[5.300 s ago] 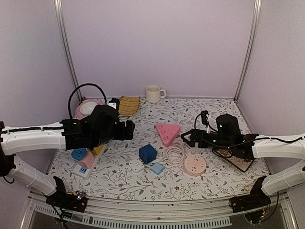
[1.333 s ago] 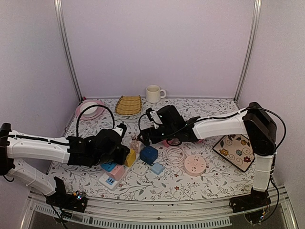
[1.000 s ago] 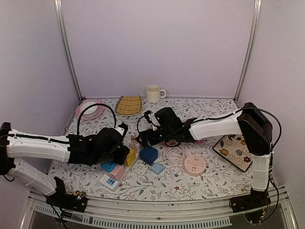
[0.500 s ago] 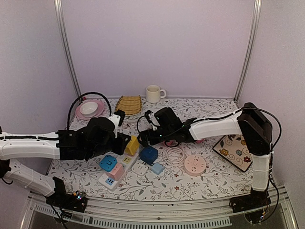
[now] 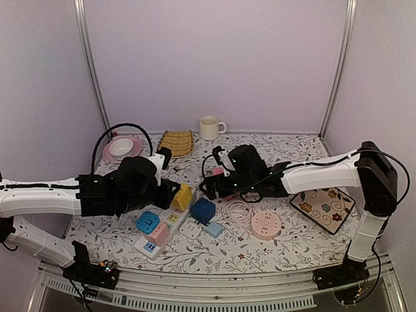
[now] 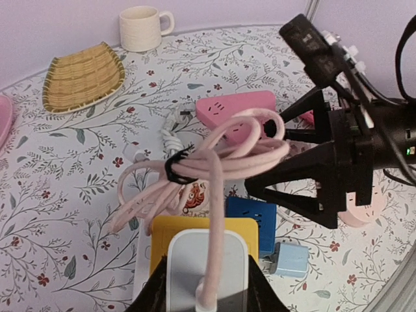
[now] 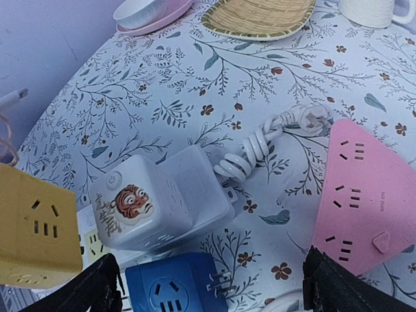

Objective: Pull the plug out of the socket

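My left gripper (image 6: 208, 289) is shut on a white plug (image 6: 208, 260) with a pink cable (image 6: 214, 156) bundled by a black tie. The plug sits in a yellow cube socket (image 5: 182, 196), which hangs in the air above the white power strip (image 5: 159, 231). My right gripper (image 5: 211, 186) stands open just right of the yellow cube socket (image 7: 32, 221), holding nothing. Its fingers (image 7: 97, 286) straddle a blue cube socket (image 7: 182, 289) below it. A white cube socket (image 7: 149, 205) with a tiger picture sits on the power strip under the cable.
A pink triangular socket (image 7: 370, 201) lies right of the white cube. A round pink socket (image 5: 266, 224), a coiled cable (image 5: 238, 211) and a light-blue adapter (image 5: 215, 229) lie nearby. A mug (image 5: 209, 127), woven dish (image 5: 176, 142), pink plate (image 5: 121, 148) and patterned tile (image 5: 323, 208) ring the area.
The left gripper has lifted the yellow cube socket off the power strip. The right gripper has drawn back a little to the right, still open.
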`<action>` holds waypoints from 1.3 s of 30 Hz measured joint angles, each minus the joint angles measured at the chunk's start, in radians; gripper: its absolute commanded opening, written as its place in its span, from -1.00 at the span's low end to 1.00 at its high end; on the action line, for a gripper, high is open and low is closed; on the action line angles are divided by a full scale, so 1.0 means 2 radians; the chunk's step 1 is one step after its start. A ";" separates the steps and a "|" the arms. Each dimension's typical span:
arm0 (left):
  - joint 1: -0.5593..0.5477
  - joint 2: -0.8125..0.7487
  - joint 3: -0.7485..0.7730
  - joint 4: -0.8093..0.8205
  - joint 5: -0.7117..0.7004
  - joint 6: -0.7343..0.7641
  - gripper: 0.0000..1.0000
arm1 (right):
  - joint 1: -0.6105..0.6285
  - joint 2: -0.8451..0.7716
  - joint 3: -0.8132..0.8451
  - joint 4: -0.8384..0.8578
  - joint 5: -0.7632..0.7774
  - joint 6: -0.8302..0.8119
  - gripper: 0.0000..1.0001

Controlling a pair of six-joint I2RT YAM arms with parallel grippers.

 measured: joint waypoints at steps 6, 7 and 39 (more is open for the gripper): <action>0.001 0.002 0.027 0.004 0.032 -0.004 -0.83 | 0.001 -0.110 -0.097 0.069 0.001 -0.020 1.00; 0.001 0.005 0.032 0.005 0.039 -0.004 -0.83 | 0.005 -0.124 -0.113 0.084 0.000 -0.029 1.00; 0.001 0.103 0.097 0.066 0.174 -0.015 -0.83 | 0.095 -0.161 -0.194 0.173 0.076 -0.144 0.20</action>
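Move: Just beyond the left fingers, about 3 cm ahead, 2 cm right and 3 cm lower, the yellow socket already hangs on the plug they hold. From the open right hand it is roughly 6 cm back, 8 cm left and 2 cm higher. Below that hand, the dark blue cube lies some 2 cm back, 2 cm left and 6 cm down; the light blue cube about 8 cm back, 2 cm right and 8 cm down. Carrying the plug and yellow socket about 10 cm to the right and a little up, the left hand keeps its grip and turns clockwise some 15 degrees. The right hand rises about 6 cm and draws back 9 cm, tipping its fingers up, then stays nearly in place around the yellow socket and starts closing by about a quarter; whether it touches can't be seen. ##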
